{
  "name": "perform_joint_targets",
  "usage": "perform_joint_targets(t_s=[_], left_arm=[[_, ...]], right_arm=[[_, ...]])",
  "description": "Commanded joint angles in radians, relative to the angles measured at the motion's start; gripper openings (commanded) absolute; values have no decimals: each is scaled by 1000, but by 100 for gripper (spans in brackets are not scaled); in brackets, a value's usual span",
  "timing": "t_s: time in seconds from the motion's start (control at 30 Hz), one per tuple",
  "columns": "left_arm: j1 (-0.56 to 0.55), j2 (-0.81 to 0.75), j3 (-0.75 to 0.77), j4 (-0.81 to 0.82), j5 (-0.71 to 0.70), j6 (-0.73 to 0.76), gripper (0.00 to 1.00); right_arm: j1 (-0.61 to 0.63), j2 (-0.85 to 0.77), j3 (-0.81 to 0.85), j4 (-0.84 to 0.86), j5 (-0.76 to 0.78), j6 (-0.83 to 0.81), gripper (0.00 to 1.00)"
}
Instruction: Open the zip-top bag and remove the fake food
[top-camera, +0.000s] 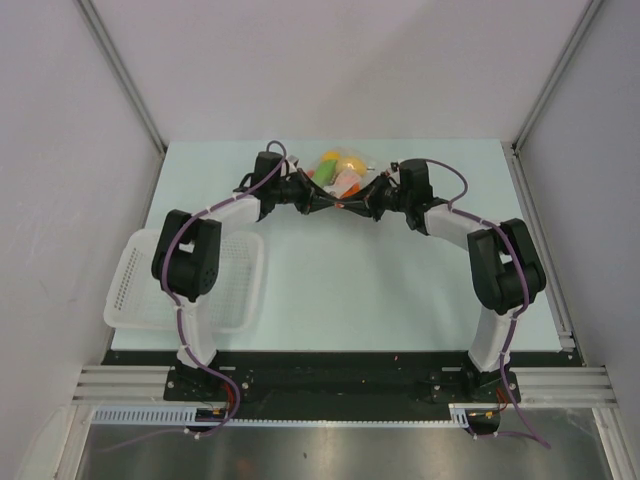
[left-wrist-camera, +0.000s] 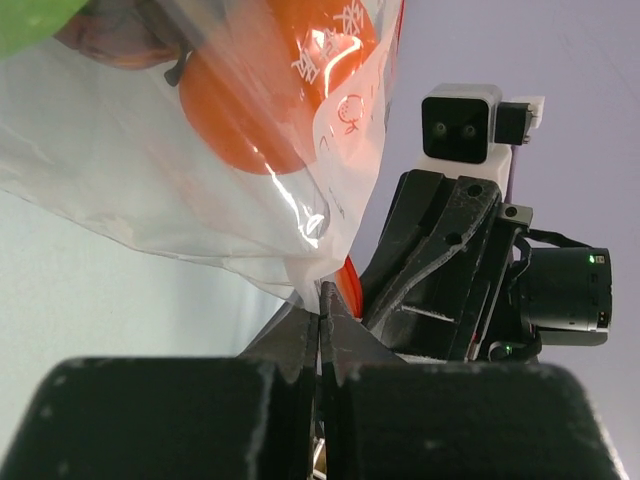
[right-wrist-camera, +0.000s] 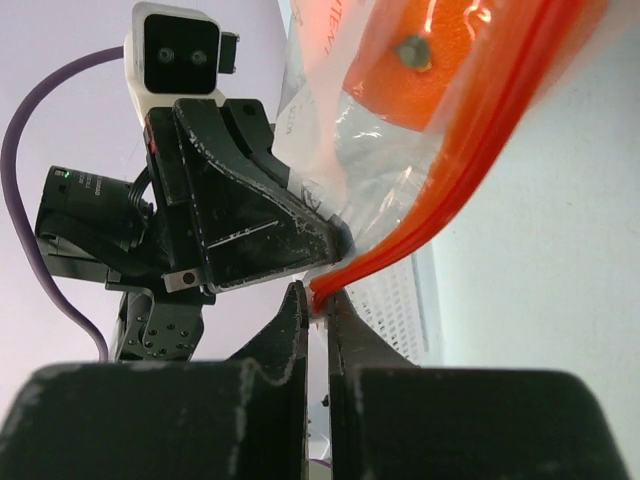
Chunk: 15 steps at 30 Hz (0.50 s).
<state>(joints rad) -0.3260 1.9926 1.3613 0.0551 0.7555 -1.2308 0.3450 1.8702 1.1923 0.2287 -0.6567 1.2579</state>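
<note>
The zip-top bag (top-camera: 339, 176) rests on the far middle of the table, its edge held by both grippers. It holds the fake food (top-camera: 346, 165), yellow, green, orange and peach pieces. My left gripper (left-wrist-camera: 322, 300) is shut on a clear fold of the zip-top bag (left-wrist-camera: 180, 190), just beside the red-orange zip strip (left-wrist-camera: 348, 276). An orange fruit (left-wrist-camera: 250, 110) presses against the plastic above. My right gripper (right-wrist-camera: 320, 297) is shut on the end of the zip strip (right-wrist-camera: 470, 150), with an orange fruit (right-wrist-camera: 415, 60) inside the bag above it. The two grippers face each other, almost touching.
A white mesh basket (top-camera: 140, 290) sits at the near left of the table, partly under the left arm. Grey walls enclose the table on the left, right and far sides.
</note>
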Motion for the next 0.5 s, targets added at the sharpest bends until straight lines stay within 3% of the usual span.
perform_joint_targets(t_s=[0.0, 0.3, 0.37, 0.4, 0.47], left_arm=[[21, -66, -13, 3, 18, 36, 0], [42, -71, -14, -40, 41, 79, 0], [41, -61, -10, -43, 57, 71, 17], [39, -63, -11, -34, 59, 67, 33], [39, -70, -7, -41, 56, 65, 50]], right_arm=[[-63, -26, 10, -11, 57, -14, 0], [-35, -75, 10, -42, 60, -12, 0], [-26, -71, 10, -25, 54, -8, 0], [-15, -68, 10, -19, 46, 11, 0], [-3, -63, 10, -3, 48, 26, 0]])
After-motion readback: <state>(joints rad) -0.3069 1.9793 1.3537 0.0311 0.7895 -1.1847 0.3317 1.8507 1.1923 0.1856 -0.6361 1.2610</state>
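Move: Both hands stand over the near edge of the zip-top bag: its middle lies about 7 cm ahead, 2 cm right and 5 cm down from the left hand, which holds a bit of clear film, with the pinched red zipper end some 2 cm to its right. From the right hand the bag's middle is 7 cm straight ahead and 5 cm down. The orange sits 4 cm ahead, 2 cm right; the green food 8 cm ahead, 4 cm left, both about 5 cm lower. The left fingers let go of the clear film, staying shut until late and then opening about a third of the way as that hand eases left, away from the right one, by about 1 cm. The right hand keeps the red zipper end pinched, fingers shut, and draws it about 1 cm to the right, mostly early on. ##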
